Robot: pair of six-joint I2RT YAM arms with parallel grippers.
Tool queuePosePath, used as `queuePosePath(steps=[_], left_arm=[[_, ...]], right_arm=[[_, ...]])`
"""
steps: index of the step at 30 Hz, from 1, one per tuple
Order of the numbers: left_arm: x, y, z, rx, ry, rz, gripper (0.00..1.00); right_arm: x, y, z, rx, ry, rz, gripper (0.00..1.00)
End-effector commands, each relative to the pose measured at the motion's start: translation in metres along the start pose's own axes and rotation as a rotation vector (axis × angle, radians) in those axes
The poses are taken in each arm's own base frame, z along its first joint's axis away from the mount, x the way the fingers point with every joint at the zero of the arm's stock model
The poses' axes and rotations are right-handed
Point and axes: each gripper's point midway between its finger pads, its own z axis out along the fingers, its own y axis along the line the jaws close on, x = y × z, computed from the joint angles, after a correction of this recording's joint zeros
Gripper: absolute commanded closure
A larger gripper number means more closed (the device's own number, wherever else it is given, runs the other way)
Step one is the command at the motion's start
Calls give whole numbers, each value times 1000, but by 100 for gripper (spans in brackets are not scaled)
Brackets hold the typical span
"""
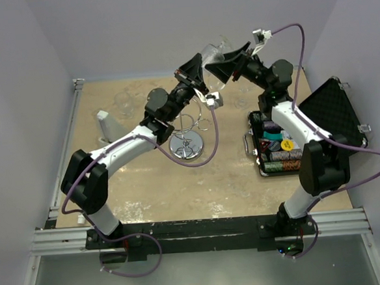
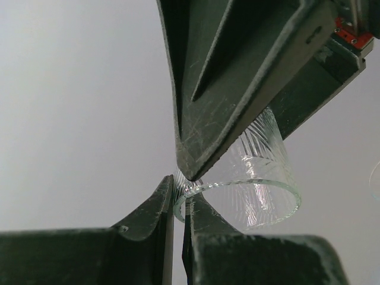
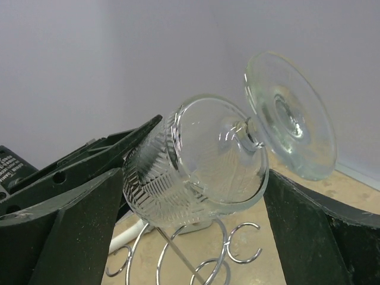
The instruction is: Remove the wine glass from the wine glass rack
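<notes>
The wine glass (image 1: pixel 214 53) is held tilted in the air above the back of the table. It is clear with a ribbed bowl (image 3: pixel 190 169) and a round foot (image 3: pixel 291 116). My left gripper (image 2: pixel 180 191) is shut on the glass's rim (image 2: pixel 237 189), one finger inside and one outside. My right gripper (image 3: pixel 193 178) is open, with a finger (image 3: pixel 71 231) on each side of the bowl. In the top view the left gripper (image 1: pixel 198 69) and the right gripper (image 1: pixel 228 60) meet at the glass. Below stands the chrome wine glass rack (image 1: pixel 187 142), and its curled hooks (image 3: pixel 202 261) show under the bowl.
An open black case (image 1: pixel 331 110) with rows of chips (image 1: pixel 278 150) lies at the right. Two clear glasses (image 1: pixel 125 104) stand at the back left, next to a grey upright object (image 1: pixel 107 127). Walls close in on the table at the back and both sides.
</notes>
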Motion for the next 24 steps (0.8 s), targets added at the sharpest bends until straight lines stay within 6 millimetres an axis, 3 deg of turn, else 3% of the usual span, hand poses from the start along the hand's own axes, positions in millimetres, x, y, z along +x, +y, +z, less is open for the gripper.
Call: queuePosePath(steps=[1,6,11,19,24], left_arm=[[44,71,3,-147,214,-16,100],[76,90,-3,-124,362,-57,100],[97,102,-18,-118,433,-50,100],[114,119,-29,-63,515,-39,100],[148,137,-43,-41,680,-92,100]], right_arm=[[-20,22,-13,-29,-32,-110,1],[-22,26,-21,-38,-40,-149,2],[-17,33,-23,-81,-23,-186,2],[-20,21,-22,-44,-20,-221,2],[-21,6,-25,25,1,-267,2]])
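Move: The left gripper already pinches the wine glass by its rim, high up. Open table for it lies about 20 cm to the left, 9 cm ahead and some 32 cm below, just right of a standing glass about 28 cm left, 8 cm ahead and 26 cm below. The rack's middle is roughly 7 cm left and 5 cm back. From the right hand, the same wine glass lies between its open fingers, about 1 cm ahead, 3 cm left and 2 cm up. Bring the left gripper, still pinching the wine glass at the rim, out from between the open right fingers: ease forward first, then sweep about 12 cm left and 8 cm forward, rising slightly and sinking back. Swing the wrist some 25 degrees counter-clockwise as it goes and tip the fingers downward. Keep the right gripper wide open, backing off a couple of centimetres. ##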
